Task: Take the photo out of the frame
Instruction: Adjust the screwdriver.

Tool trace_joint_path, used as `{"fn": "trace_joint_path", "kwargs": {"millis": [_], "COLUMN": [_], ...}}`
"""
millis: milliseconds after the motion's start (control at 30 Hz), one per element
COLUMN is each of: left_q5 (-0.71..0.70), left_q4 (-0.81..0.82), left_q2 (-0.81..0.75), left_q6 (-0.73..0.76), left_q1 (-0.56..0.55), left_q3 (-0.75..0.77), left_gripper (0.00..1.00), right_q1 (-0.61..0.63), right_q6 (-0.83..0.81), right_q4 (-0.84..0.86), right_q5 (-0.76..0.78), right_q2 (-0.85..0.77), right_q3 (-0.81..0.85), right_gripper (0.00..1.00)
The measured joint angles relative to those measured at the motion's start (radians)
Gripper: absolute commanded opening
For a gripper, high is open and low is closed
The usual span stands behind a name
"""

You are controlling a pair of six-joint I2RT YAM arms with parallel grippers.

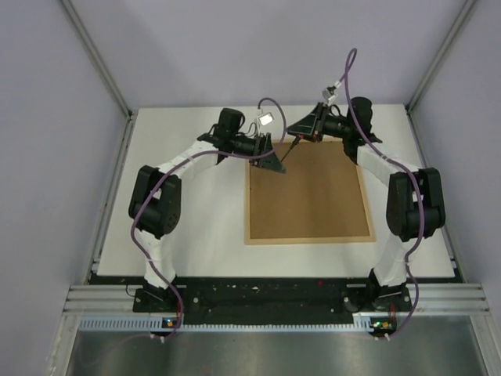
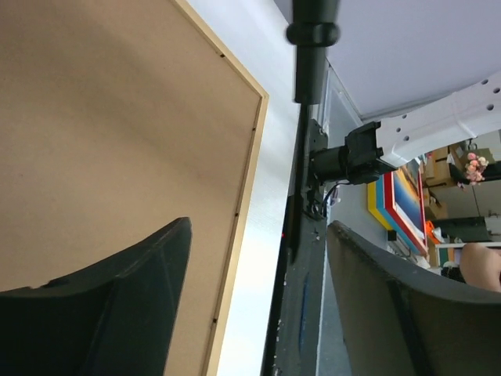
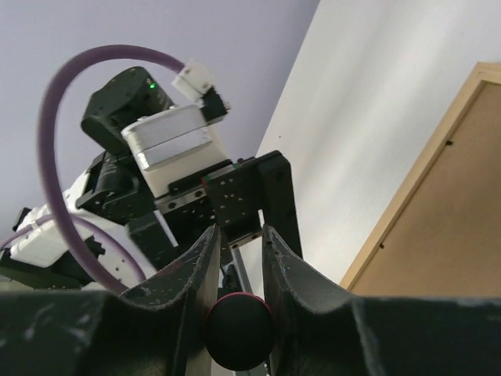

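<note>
The frame (image 1: pixel 308 238) lies face down on the white table, its pale wood rim (image 2: pixel 235 235) around a brown backing board (image 1: pixel 307 196). The photo is hidden under that board. My left gripper (image 1: pixel 275 162) hovers over the frame's far left corner, open (image 2: pixel 258 227), with the end of a rod between its fingers. My right gripper (image 1: pixel 294 134) is at the frame's far edge, shut (image 3: pixel 239 231) on a thin black rod tool (image 1: pixel 286 155) with a round, red-rimmed knob (image 3: pixel 239 329). The rod slants down toward the board next to the left gripper. The rod (image 2: pixel 312 55) reaches in between the left fingers.
A black strip (image 2: pixel 301 235) runs along the table's edge beyond the frame's rim. Grey walls with metal posts (image 1: pixel 98 59) close in the table at the back and sides. Purple cables (image 1: pixel 348 66) loop above both wrists.
</note>
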Motion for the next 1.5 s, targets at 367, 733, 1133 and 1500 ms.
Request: {"fn": "trace_joint_path", "kwargs": {"millis": [367,733,1133,1500], "left_q5": [0.076,0.12,0.093,0.012], "left_q4": [0.205,0.375,-0.237,-0.669], "left_q2": [0.037,0.037,0.037,0.037], "left_q6": [-0.198,-0.369,0.133,0.5], "left_q1": [-0.008,-0.022,-0.033,-0.034], "left_q3": [-0.002,-0.024,0.183,0.245], "left_gripper": [0.31,0.0,0.0,0.0], "right_q1": [0.01,0.015,0.003,0.003], "right_q6": [0.018,-0.036,-0.692,-1.21], "right_q4": [0.056,0.022,-0.771,-1.413], "right_q5": [-0.02,-0.027,-0.098,-0.12], "right_q2": [-0.007,-0.034,-0.018,0.083], "right_q3": [-0.032,-0.037,0.391,0.639], "right_gripper": [0.0,0.22,0.57,0.57]}}
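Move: The middle of the screwdriver's shaft is about 3 cm to the right of the left hand, 1 cm ahead and 3 cm above it, already between its open fingers. The right gripper, holding the handle, is roughly 8 cm right, 9 cm ahead and 6 cm higher. The frame's middle is some 10 cm right, 2 cm back and 17 cm below. From the right hand, the shaft is about 7 cm back, 5 cm left and 3 cm lower. The left fingers shut on the screwdriver's shaft below its collar as that hand eases about 3 cm up and 2 cm right, while the right keeps the handle, drifting slightly back. The right then opens and comes free, swinging counter-clockwise and dipping its fingers some 20 degrees, rising before sinking partway and going back. The left keeps its pinch, travelling back, slightly left and down. ##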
